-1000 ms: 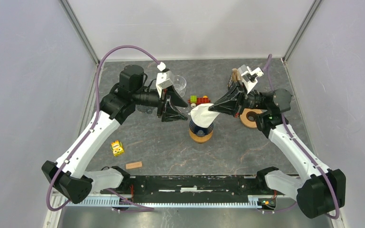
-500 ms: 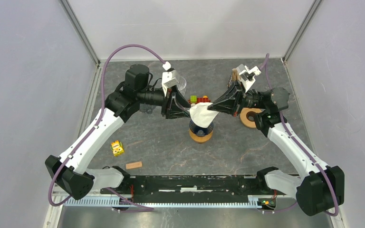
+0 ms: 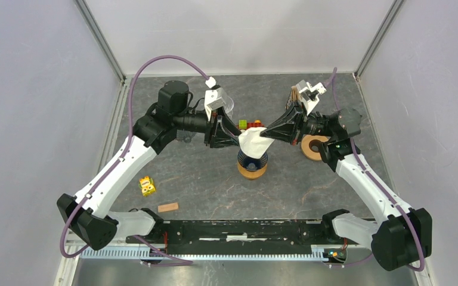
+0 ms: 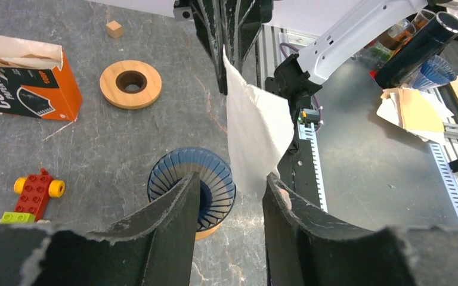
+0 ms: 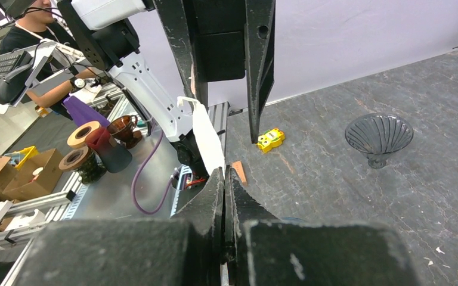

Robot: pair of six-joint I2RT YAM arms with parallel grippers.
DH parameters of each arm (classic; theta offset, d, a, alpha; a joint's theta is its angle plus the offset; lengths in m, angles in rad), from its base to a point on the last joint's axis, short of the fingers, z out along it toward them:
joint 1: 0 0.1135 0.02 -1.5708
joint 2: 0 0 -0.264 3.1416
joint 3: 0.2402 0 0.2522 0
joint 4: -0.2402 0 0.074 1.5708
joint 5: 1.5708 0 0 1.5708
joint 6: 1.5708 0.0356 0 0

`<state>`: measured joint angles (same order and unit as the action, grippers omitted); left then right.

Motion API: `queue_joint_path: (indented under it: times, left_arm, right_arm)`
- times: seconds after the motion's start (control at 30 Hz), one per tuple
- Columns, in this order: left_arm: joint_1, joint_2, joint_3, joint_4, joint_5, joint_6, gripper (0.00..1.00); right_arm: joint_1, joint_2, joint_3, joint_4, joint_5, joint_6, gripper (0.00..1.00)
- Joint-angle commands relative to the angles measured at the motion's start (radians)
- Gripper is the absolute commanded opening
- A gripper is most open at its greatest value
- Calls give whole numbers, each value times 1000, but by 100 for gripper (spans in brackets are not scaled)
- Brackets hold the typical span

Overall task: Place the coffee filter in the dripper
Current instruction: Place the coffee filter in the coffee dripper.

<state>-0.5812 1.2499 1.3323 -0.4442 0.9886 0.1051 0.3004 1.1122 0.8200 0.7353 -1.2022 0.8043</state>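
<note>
The blue ribbed dripper [image 3: 252,161] stands on a round wooden base mid-table, and it also shows in the left wrist view [image 4: 192,187]. Just above it hangs the white coffee filter [image 3: 253,142], tilted. My right gripper [image 3: 266,132] is shut on its right edge; in the right wrist view the paper [image 5: 206,137] rises from the closed jaws [image 5: 224,173]. My left gripper [image 3: 234,138] is at the filter's left edge. Its jaws [image 4: 231,182] are open, with the lower corner of the filter [image 4: 256,137] hanging between them and not pinched.
An orange filter box [image 4: 21,80] and a wooden ring [image 3: 314,147] lie at the back right. Red toy bricks [image 3: 251,125] sit behind the dripper, and a clear glass dripper [image 5: 378,136] stands at the back left. A yellow cube [image 3: 147,186] and a wooden block [image 3: 167,207] lie front left.
My left arm has edged slightly closer to the filter and its jaws have narrowed. The right gripper keeps hold of the filter, almost still.
</note>
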Motion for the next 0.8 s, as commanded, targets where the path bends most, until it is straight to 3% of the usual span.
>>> queue_joint_path:
  times: [0.0, 0.17, 0.5, 0.77]
  left_arm:
    - [-10, 9, 9, 94, 16, -87, 48]
    - [-16, 13, -9, 127, 16, -94, 44]
    - [-18, 11, -96, 299, 21, -259, 32]
    - [-7, -11, -85, 248, 11, -198, 15]
  right_arm:
    - [-3, 0, 9, 0, 22, -24, 0]
    - [-3, -7, 0, 11, 36, -21, 0]
    - [-3, -12, -27, 75, 57, 24, 0]
    - [-15, -9, -19, 34, 29, 4, 0]
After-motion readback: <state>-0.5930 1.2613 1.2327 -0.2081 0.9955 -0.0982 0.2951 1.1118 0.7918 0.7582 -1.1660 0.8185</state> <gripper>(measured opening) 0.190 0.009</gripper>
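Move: The coffee filter hangs from the shut right fingers. Its middle is about 5 cm right of the left hand, 2 cm back and 2 cm lower; from the right hand it is some 3 cm left, 2 cm back and 3 cm below. The dripper stands roughly 20 cm beneath the left hand, 5 cm right and 1 cm ahead. The toy car lies about 20 cm ahead of the left hand and 5 cm right, at table level. The filter's free edge is taken between the left fingers, which close from about half open to nearly shut while the left hand eases some 1.5 cm right, towards the right hand, rising slightly and then sinking about a centimetre as it rolls a few degrees. The right hand stays almost in place and keeps its pinch on the other side. ##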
